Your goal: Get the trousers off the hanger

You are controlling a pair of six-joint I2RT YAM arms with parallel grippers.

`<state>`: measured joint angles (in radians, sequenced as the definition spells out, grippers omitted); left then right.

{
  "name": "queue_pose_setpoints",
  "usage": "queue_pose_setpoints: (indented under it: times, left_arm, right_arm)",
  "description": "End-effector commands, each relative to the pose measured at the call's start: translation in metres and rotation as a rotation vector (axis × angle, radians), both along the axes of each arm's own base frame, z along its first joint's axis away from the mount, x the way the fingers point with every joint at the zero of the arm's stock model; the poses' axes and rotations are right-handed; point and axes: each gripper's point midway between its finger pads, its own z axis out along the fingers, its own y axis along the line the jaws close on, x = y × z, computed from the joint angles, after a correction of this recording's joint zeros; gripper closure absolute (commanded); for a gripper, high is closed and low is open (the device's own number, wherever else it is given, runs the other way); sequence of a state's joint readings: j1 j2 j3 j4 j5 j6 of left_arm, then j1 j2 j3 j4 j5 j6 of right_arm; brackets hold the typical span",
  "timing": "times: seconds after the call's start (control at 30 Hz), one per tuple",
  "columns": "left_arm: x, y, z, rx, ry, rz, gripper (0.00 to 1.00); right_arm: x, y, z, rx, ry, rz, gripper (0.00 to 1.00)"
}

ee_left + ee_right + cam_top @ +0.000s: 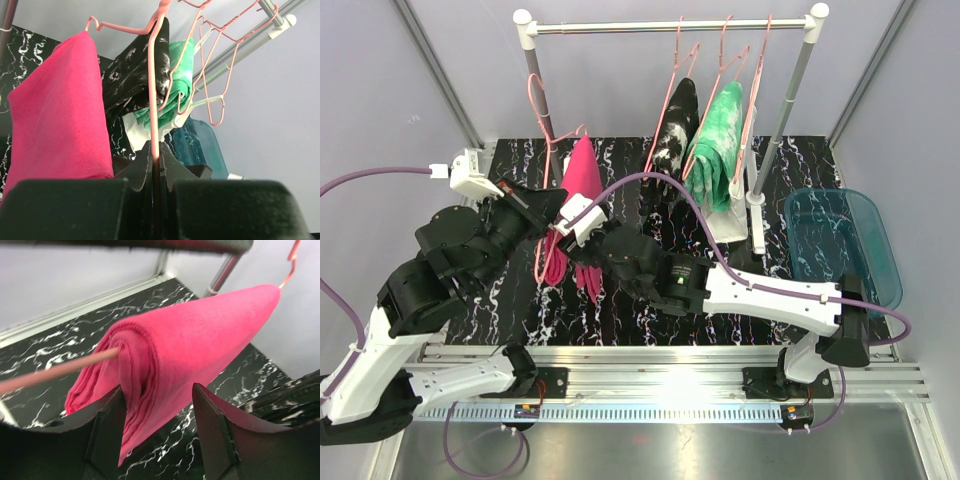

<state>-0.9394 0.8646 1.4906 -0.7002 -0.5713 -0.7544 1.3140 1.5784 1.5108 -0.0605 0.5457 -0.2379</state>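
Observation:
The magenta trousers [582, 175] hang folded over a pink hanger [542, 255] that is off the rail, above the mat. My left gripper [548, 207] is shut on that hanger's wire [154, 75], with the magenta trousers [60, 110] just right of it. My right gripper [578, 250] is open around the folded part of the magenta trousers [200, 335]. Its left finger [107, 415] touches the cloth and its right finger stands apart. The hanger wire [50, 372] pokes out of the fold. The black marbled trousers [675, 130] and the green tie-dye trousers [720, 140] hang on the rail.
A clothes rack [775, 130] stands at the back on a black marbled mat [620, 150], with one more pink hanger [755, 110] on its rail. A clear teal bin [840, 240] sits at the right. White cloth [730, 225] lies by the rack's right foot.

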Motion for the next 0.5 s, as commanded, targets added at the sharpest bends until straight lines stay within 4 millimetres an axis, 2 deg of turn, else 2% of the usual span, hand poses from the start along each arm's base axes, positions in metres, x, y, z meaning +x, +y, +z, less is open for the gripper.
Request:
queue_pose_setpoints:
  times: [0.0, 0.13, 0.17, 0.23, 0.27, 0.33, 0.37, 0.47]
  left_arm:
    - [-0.014, 0.008, 0.078, -0.257, -0.172, -0.035, 1.0]
    - [-0.016, 0.007, 0.075, -0.256, -0.164, -0.051, 1.0]
    - [-0.017, 0.007, 0.075, -0.257, -0.163, -0.051, 1.0]
    - [-0.017, 0.008, 0.074, -0.252, -0.163, -0.051, 1.0]
    - [-0.017, 0.008, 0.072, -0.247, -0.16, -0.049, 1.0]
    - [-0.017, 0.011, 0.072, -0.239, -0.164, -0.042, 1.0]
    - [-0.016, 0.013, 0.071, -0.234, -0.162, -0.028, 1.0]
    - [-0.012, 0.016, 0.064, -0.197, -0.153, -0.003, 1.0]
  right_arm:
    - [0.02, -0.002, 0.039, 0.102, -0.086, -0.094, 0.38]
    - [0.023, 0.004, 0.047, 0.116, -0.129, -0.08, 0.47]
    - [0.022, 0.004, 0.052, 0.115, -0.147, -0.073, 0.56]
    - [0.023, 0.005, 0.056, 0.113, -0.16, -0.064, 0.63]
    - [0.022, 0.005, 0.058, 0.104, -0.171, -0.058, 0.73]
    - [0.02, 0.004, 0.064, 0.108, -0.18, -0.045, 0.84]
    - [0.018, 0.005, 0.064, 0.102, -0.182, -0.028, 1.0]
    - [0.014, -0.002, 0.077, 0.133, -0.178, -0.017, 1.0]
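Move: The red trousers hang with their middle about 6 cm ahead of the open right hand, 2 cm to its left and level with it; their near folded end is already between its fingertips. The black trousers are roughly 20 cm ahead and 14 cm to the right, the rack's left post some 20 cm ahead and 5 cm to the left. From the left hand, still holding the hanger, the red trousers' middle lies about 9 cm ahead, 1 cm right and 9 cm below. The red trousers' near folded end gets pinched just under the hanger bar: the right hand rises about 2 cm while easing a good 1 cm forward and slightly left into the fold, tips its fingers up some 5 degrees, and closes them from over half open to almost shut. The left hand keeps its grip on the hanger's side. ##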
